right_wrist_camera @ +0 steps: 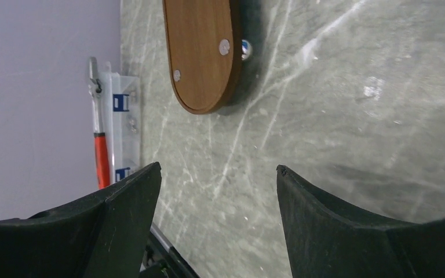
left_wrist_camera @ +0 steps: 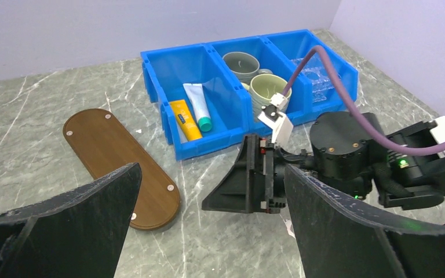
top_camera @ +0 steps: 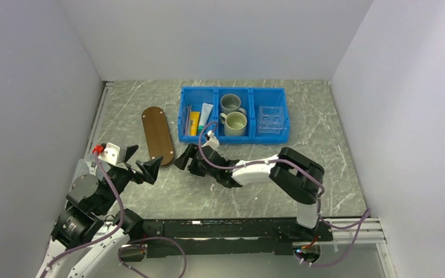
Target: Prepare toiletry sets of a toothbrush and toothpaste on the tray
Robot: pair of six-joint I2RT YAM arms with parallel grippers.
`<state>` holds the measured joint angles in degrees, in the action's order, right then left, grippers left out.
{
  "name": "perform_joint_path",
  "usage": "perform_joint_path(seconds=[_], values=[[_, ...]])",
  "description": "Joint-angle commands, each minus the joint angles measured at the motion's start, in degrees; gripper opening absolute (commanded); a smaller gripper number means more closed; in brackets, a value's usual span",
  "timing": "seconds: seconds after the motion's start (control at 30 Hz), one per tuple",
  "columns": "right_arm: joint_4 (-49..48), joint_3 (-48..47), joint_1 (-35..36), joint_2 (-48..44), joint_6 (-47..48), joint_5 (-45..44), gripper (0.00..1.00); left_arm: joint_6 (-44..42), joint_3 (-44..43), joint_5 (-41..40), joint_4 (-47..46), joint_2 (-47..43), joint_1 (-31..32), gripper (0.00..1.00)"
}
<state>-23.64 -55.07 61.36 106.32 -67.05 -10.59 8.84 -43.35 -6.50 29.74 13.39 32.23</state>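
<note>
The dark-brown wooden tray (top_camera: pixel 157 135) lies bare on the marble table, left of the blue bin (top_camera: pixel 234 138). In the bin's left compartment lie two thin toothbrushes (top_camera: pixel 186 118), a yellow tube (top_camera: pixel 194 123) and a white tube with a teal end (top_camera: pixel 205 116). My left gripper (top_camera: pixel 143 163) stands open near the tray's near end, holding nothing. My right gripper (top_camera: pixel 186 158) is open too, just right of the tray's near end and in front of the bin, low over bare table. The right wrist view shows the tray (right_wrist_camera: pixel 203 52) ahead of my empty right gripper (right_wrist_camera: pixel 218 167).
Two grey-green mugs (top_camera: pixel 230 103) (top_camera: pixel 235 123) fill the bin's middle compartment, and a clear square holder (top_camera: pixel 271 119) sits in the right one. Walls close in on the left, back and right. The two grippers stand close together, facing each other near the tray's near end.
</note>
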Motion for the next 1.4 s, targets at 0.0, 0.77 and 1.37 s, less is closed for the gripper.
perform_joint_path(seconds=[0.0, 0.77, 1.37], values=[[-8.25, -3.83, 0.55, 2.97, -4.57, -2.06, 0.74, 0.26, -0.19, 2.04, -2.63, -0.42, -0.79, 0.99], [-14.29, -12.49, 0.82, 16.53, -10.08, -2.86, 0.61, 0.65, 0.29, 5.47, -3.63, -0.39, -2.70, 0.99], [-16.04, -16.29, 0.01, 22.30, -12.22, -2.61, 0.50, 0.75, 0.38, 5.98, -3.99, -0.28, -3.60, 0.99]])
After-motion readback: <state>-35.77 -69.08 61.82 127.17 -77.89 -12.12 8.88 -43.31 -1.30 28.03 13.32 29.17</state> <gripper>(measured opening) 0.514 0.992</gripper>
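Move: The near end of the brown tray lies about 6 cm ahead and 10 cm to the left of the right hand, its middle about 16 cm ahead, 13 cm left and 5 cm lower. The yellow tube is some 22 cm ahead and 2 cm right of this hand, the blue box's middle about 24 cm ahead and 19 cm right. From the left hand the tray's middle is roughly 19 cm straight ahead and 27 cm down. Right hand reaches left about 7 cm, also forward and down, towards the tray's near end, fingers part-closing. ##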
